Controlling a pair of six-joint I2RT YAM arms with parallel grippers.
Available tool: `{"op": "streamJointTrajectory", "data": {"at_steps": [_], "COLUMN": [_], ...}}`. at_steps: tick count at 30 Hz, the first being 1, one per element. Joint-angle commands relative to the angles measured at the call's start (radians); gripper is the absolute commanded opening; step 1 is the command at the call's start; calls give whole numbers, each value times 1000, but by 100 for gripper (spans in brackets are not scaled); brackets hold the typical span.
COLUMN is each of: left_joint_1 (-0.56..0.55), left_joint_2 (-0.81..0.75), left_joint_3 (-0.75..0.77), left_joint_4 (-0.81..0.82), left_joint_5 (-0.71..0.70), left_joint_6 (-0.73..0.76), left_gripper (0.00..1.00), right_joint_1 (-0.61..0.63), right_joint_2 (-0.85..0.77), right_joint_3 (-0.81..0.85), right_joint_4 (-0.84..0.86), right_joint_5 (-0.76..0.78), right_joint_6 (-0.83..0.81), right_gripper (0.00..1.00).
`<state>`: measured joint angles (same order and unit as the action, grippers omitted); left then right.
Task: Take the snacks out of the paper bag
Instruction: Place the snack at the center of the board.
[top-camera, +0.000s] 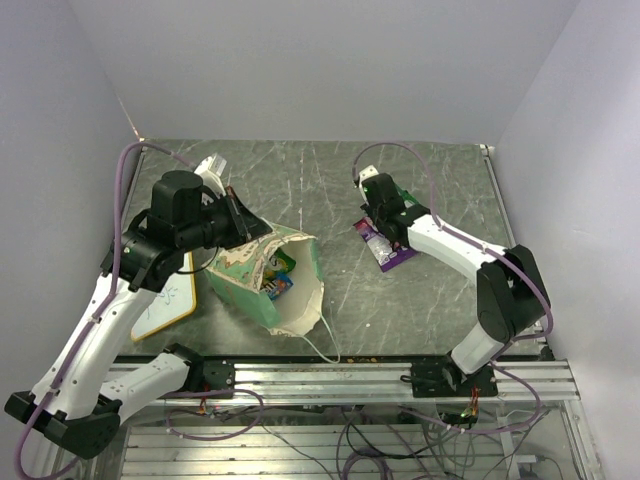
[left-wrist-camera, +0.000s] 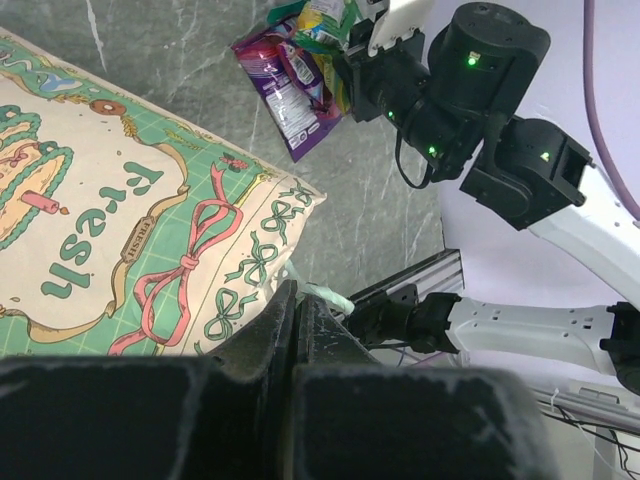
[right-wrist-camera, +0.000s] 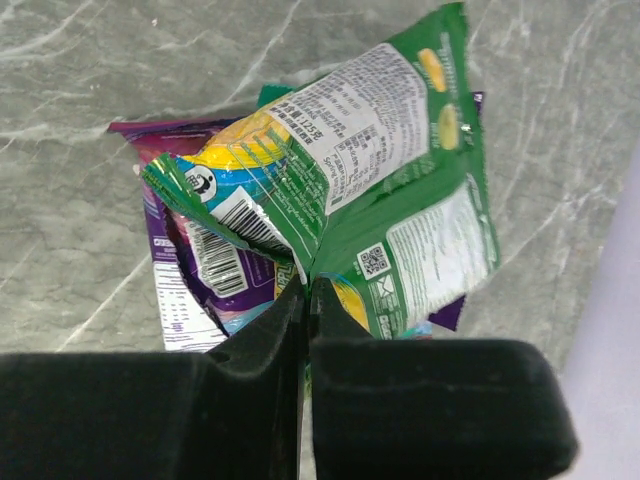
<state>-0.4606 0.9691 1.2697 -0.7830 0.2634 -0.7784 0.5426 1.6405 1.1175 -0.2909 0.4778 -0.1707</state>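
Note:
The paper bag (top-camera: 262, 280) lies on its side left of centre, mouth toward the right, its printed cream face (left-wrist-camera: 120, 220) filling the left part of the left wrist view. Inside the mouth show a blue snack (top-camera: 281, 285) and a green one (top-camera: 279, 261). My left gripper (top-camera: 243, 228) is shut on the bag's mint-green edge (left-wrist-camera: 325, 296) at the far end. My right gripper (top-camera: 380, 222) is shut on the crumpled green-white snack packet (right-wrist-camera: 390, 170), held just over a purple snack packet (top-camera: 388, 255) (right-wrist-camera: 185, 290) that lies on the table. A teal corner peeks out behind them.
A wood-framed whiteboard (top-camera: 167, 300) lies at the left under my left arm. The grey marble table (top-camera: 320, 190) ends at a metal rail (top-camera: 340, 372) along the near edge. White walls close in the back and sides.

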Motion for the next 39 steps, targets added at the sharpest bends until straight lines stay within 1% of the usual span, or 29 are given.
{"op": "streamJointTrajectory", "data": {"at_steps": [1,5,6,9,11,13,15,16,19,22,24,26,29,31,33,35,37,39], "left_joint_1": [7,7,7,7,7,7,7,7,8,7,8,8,8,8,9,8,8,8], "left_joint_2": [-22,6,9,10,12,14,16,16,12,8,10,12,15,23,33,33,22,9], "left_joint_3": [11,16,17,16,16,11,-3,-7,-13,-25,-33,-39,-33,-26,-18,-27,-38,-43], "left_joint_4": [-2,17,19,31,41,53,52,50,54,59,64,69,71,67,70,83,83,72], "left_joint_5": [-17,30,36,44,44,49,36,33,32,21,20,23,20,14,21,28,27,30], "left_joint_6": [-17,-11,-8,-11,-22,-16,-8,-8,-15,-13,-15,-23,-20,-16,-17,-22,-25,-27], "left_gripper": [7,7,7,7,7,7,7,7,7,7,7,7,7,7,7,7,7,7], "right_joint_1": [-7,-7,-7,-7,-7,-7,-8,-7,-4,24,69,162,285,310,320,357,422,486], "right_joint_2": [18,9,-4,-69,-140,-224,-310,-359,-431,-497,-561,-623,-678,-673,-644,-615,-594,-568], "right_joint_3": [-66,-61,-61,-50,-40,-55,-102,-138,-216,-258,-302,-344,-359,-344,-317,-311,-339,-369], "right_joint_4": [64,49,41,-7,-32,-30,-8,-4,-22,-21,41,113,193,225,244,279,323,363], "right_joint_5": [-48,-51,-53,-61,-100,-171,-253,-294,-423,-597,-745,-838,-842,-881,-952,-1010,-1023,-1004], "right_joint_6": [67,91,100,128,120,83,25,-4,-55,-4,6,-37,-125,-141,-137,-153,-227,-360], "right_gripper": [0,0,3,22,38,52,61,63,64,65,65,65,68,69,69,69,69,70]}}
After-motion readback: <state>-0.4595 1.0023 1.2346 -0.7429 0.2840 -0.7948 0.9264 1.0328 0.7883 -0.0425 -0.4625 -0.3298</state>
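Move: Just ahead of the right hand, some 3 cm, and about 3 cm below it lies the pile of purple snacks on which the green snack it holds is to go. The paper bag's open mouth is about 20 cm to this hand's left and some 20 cm nearer the base, slightly higher. From the left hand, which holds the bag's upper edge, the pile is about 26 cm right, 18 cm ahead and well below. Easing down a last centimetre over the pile, the right hand opens its fingers wide and lets go of the green snack. It lifts off and back, then sweeps back some 23 cm and left nearly 20 towards the bag's mouth, ending about 12 cm higher, turned roughly 70 degrees counter-clockwise with its left side rolled up. The left hand keeps its hold on the bag's edge. ##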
